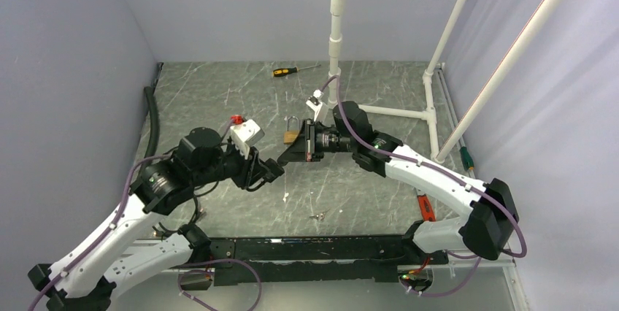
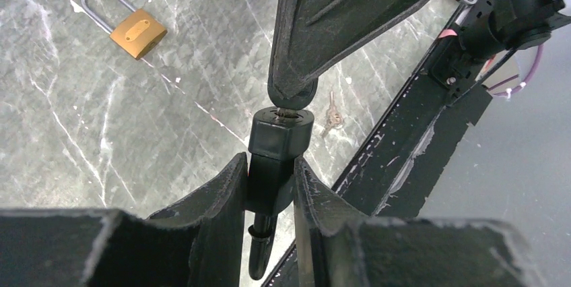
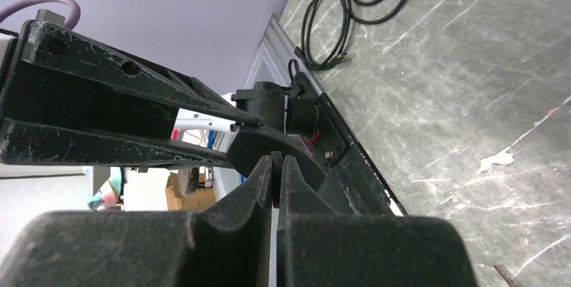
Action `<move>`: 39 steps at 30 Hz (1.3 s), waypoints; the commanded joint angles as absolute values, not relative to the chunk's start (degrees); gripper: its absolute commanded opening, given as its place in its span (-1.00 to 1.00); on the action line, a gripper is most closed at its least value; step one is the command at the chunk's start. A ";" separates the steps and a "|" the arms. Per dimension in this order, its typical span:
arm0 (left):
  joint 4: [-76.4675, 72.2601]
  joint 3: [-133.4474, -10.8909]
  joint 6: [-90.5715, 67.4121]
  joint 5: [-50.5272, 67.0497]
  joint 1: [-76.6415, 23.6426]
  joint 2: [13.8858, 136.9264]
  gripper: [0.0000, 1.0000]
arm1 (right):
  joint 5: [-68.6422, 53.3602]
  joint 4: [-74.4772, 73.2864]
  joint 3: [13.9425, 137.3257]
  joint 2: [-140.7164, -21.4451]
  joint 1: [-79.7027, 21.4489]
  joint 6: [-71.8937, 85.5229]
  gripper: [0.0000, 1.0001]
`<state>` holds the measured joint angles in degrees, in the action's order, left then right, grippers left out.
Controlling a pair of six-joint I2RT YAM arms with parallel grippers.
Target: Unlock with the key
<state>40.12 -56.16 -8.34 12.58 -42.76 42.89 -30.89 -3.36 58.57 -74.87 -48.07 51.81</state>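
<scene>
My left gripper (image 1: 271, 172) (image 2: 269, 166) is shut on a small black padlock (image 2: 279, 140), held upright above the table with its shackle (image 2: 261, 253) hanging below the fingers. My right gripper (image 1: 286, 156) (image 3: 277, 166) comes in from the opposite side and is shut on the thin head of a key (image 3: 276, 174). The key's metal blade (image 2: 288, 113) meets the top of the black padlock. In the right wrist view the left gripper's fingers (image 3: 135, 112) lie just behind my fingertips.
A brass padlock (image 1: 290, 136) (image 2: 137, 31) lies on the table behind the grippers. A loose key bunch (image 1: 317, 215) (image 2: 332, 117) lies near the black front rail (image 1: 306, 249). A yellow screwdriver (image 1: 286, 71), a red tool (image 1: 425, 207) and a white pipe frame (image 1: 336, 33) stand around.
</scene>
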 commanded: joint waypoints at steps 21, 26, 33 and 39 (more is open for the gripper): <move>30.45 -55.89 -8.10 14.17 -42.45 42.54 -1.00 | -34.40 4.50 54.58 -66.07 -42.79 32.75 0.87; 31.27 -55.72 -8.48 15.17 -42.42 42.31 -1.00 | -33.79 11.19 49.97 -64.24 -42.80 30.17 0.92; 32.13 -55.71 -8.04 14.88 -41.77 42.79 -1.00 | -30.45 11.95 47.11 -62.37 -42.80 25.84 0.93; 33.62 -56.24 -8.02 14.47 -41.49 46.25 -0.99 | -5.00 -5.70 49.52 -63.17 -42.80 29.89 0.90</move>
<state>33.69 -55.61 -7.81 14.15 -41.91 44.03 -23.40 4.58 47.09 -63.48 -43.05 28.21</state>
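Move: Between the two hands hangs the black padlock, its body in the left fingertips, the key in it pinched by the right ones, which sit some 3 cm to its right and 2 cm farther out. From the left hand, roughly 25 cm above the table, the brass padlock lies about 15 cm ahead and 5 cm right, the spare keys about 8 cm back and 12 cm right. Sweeping together, both hands go some 3 cm forward and rightward, the right fingers opening wide off the key. Both then draw slightly back and rise about 3 cm, while the left fingers close fully, no longer on the black padlock. The left sinks a little; the right drops back down about 4 cm, drifting right and lastly forward, rolling nearly 30 degrees in all. ##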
